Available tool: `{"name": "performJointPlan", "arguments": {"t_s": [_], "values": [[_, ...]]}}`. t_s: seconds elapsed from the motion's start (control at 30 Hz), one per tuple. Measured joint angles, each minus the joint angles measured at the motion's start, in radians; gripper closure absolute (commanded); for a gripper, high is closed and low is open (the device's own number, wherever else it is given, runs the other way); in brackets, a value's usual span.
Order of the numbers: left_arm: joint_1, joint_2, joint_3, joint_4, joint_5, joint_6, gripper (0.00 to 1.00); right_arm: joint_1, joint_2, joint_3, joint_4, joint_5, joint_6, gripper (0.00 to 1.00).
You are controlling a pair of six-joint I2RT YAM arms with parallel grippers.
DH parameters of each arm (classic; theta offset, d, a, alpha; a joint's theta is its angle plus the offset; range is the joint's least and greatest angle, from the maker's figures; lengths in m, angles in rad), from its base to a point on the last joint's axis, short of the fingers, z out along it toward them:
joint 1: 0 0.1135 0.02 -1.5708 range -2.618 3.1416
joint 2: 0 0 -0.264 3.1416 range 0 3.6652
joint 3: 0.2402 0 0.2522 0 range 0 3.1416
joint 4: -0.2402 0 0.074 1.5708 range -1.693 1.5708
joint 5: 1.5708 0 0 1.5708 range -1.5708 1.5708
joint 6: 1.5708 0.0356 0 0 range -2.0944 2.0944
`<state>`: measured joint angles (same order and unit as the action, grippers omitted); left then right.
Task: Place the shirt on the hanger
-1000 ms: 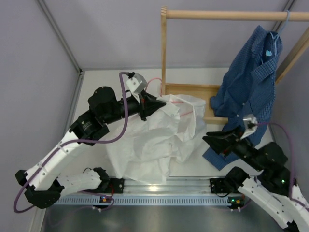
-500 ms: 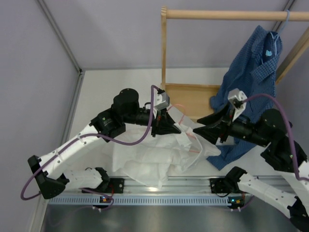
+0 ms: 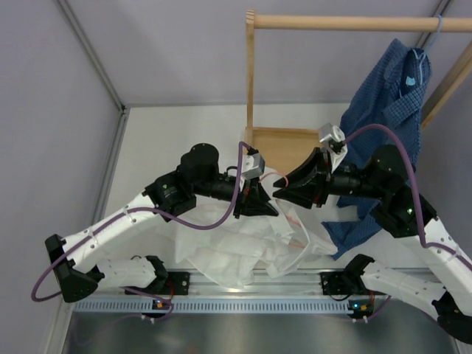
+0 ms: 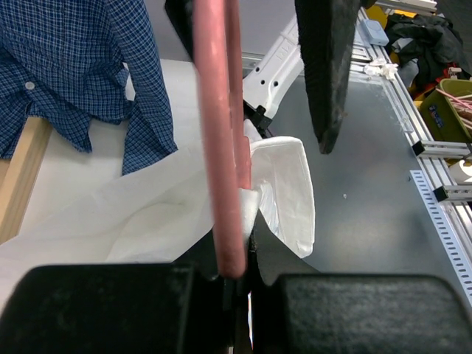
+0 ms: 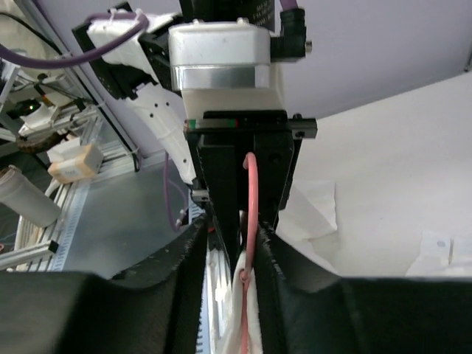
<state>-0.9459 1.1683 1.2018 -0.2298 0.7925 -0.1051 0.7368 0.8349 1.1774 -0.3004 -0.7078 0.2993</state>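
My left gripper (image 3: 271,208) is shut on the thin pink hanger (image 3: 278,177), holding it above the table. In the left wrist view the wire (image 4: 220,147) rises straight out of the closed left gripper (image 4: 247,276). The white shirt (image 3: 243,247) hangs bunched below the hanger and trails onto the table; a fold of the shirt (image 4: 284,184) shows past the wire. My right gripper (image 3: 285,196) faces the left one, tip to tip. In its wrist view the right gripper (image 5: 237,234) stands open a little, its fingers either side of the hanger (image 5: 251,192) and the left fingertip, with white cloth (image 5: 310,214) behind.
A wooden clothes rack (image 3: 250,81) with a flat base (image 3: 284,144) stands at the back right. A dark blue checked shirt (image 3: 383,103) hangs from it on a light blue hanger (image 3: 436,33), its tail close behind my right arm. A metal rail (image 3: 243,302) runs along the near edge.
The left gripper carried the hanger and shirt right and toward the near edge, lowering the shirt into a bunch. The right arm swung up and left until its fingers straddle the hanger.
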Motion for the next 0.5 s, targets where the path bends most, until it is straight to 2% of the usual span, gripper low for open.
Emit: {"name": "performJointPlan", "arguments": {"t_s": [0.03, 0.1, 0.3, 0.33, 0.37, 0.4, 0.43, 0.5], "values": [[0.000, -0.001, -0.001, 0.000, 0.000, 0.000, 1.00, 0.000, 0.000, 0.000, 0.018, -0.005, 0.001, 0.81], [0.000, -0.003, 0.000, 0.003, 0.003, 0.000, 1.00, 0.000, 0.000, -0.008, 0.049, -0.009, 0.009, 0.84], [0.000, -0.021, 0.000, 0.002, -0.009, -0.004, 1.00, 0.000, 0.002, -0.069, 0.107, -0.027, 0.026, 0.84], [0.000, -0.026, 0.000, 0.002, -0.014, -0.005, 1.00, 0.000, 0.001, -0.078, 0.110, -0.027, 0.027, 0.99], [0.000, -0.033, 0.000, 0.001, -0.025, -0.006, 1.00, 0.000, -0.001, -0.087, 0.116, -0.029, 0.025, 1.00], [0.001, -0.038, 0.000, -0.004, -0.037, -0.009, 0.93, 0.001, -0.003, -0.092, 0.124, -0.027, 0.034, 1.00], [0.001, -0.040, 0.000, -0.003, -0.043, -0.012, 0.56, 0.001, -0.004, -0.092, 0.130, -0.026, 0.033, 1.00], [-0.002, -0.050, 0.000, 0.000, -0.065, -0.016, 0.31, 0.001, -0.012, -0.092, 0.135, -0.011, 0.035, 1.00]]}}
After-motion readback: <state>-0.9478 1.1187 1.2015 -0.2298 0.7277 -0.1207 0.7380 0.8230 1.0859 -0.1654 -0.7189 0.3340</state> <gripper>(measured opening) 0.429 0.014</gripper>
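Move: The hook of the hanger stands between the right hand's open fingers, its stem about 1 cm to the left of that hand's pinch point and level with it. The stem rises from the left fingers, so that spot is some 4 cm above the left hand, 2 cm ahead and 1 cm to its right. From the right hand, the white shirt hangs about 20 cm below, 3 cm back and 6 cm left; the blue shirt is roughly 25 cm ahead, 30 cm right and 15 cm lower. The hanger's hook changes hands: the right fingers, already astride it, close from part-open to shut and pinch the stem, while that hand shifts barely 1 cm left and ends about 1 cm lower. The left hand keeps its grip just below until the last instant, easing up about 1.5 cm and slightly left, then spreads its fingers and lets go. ##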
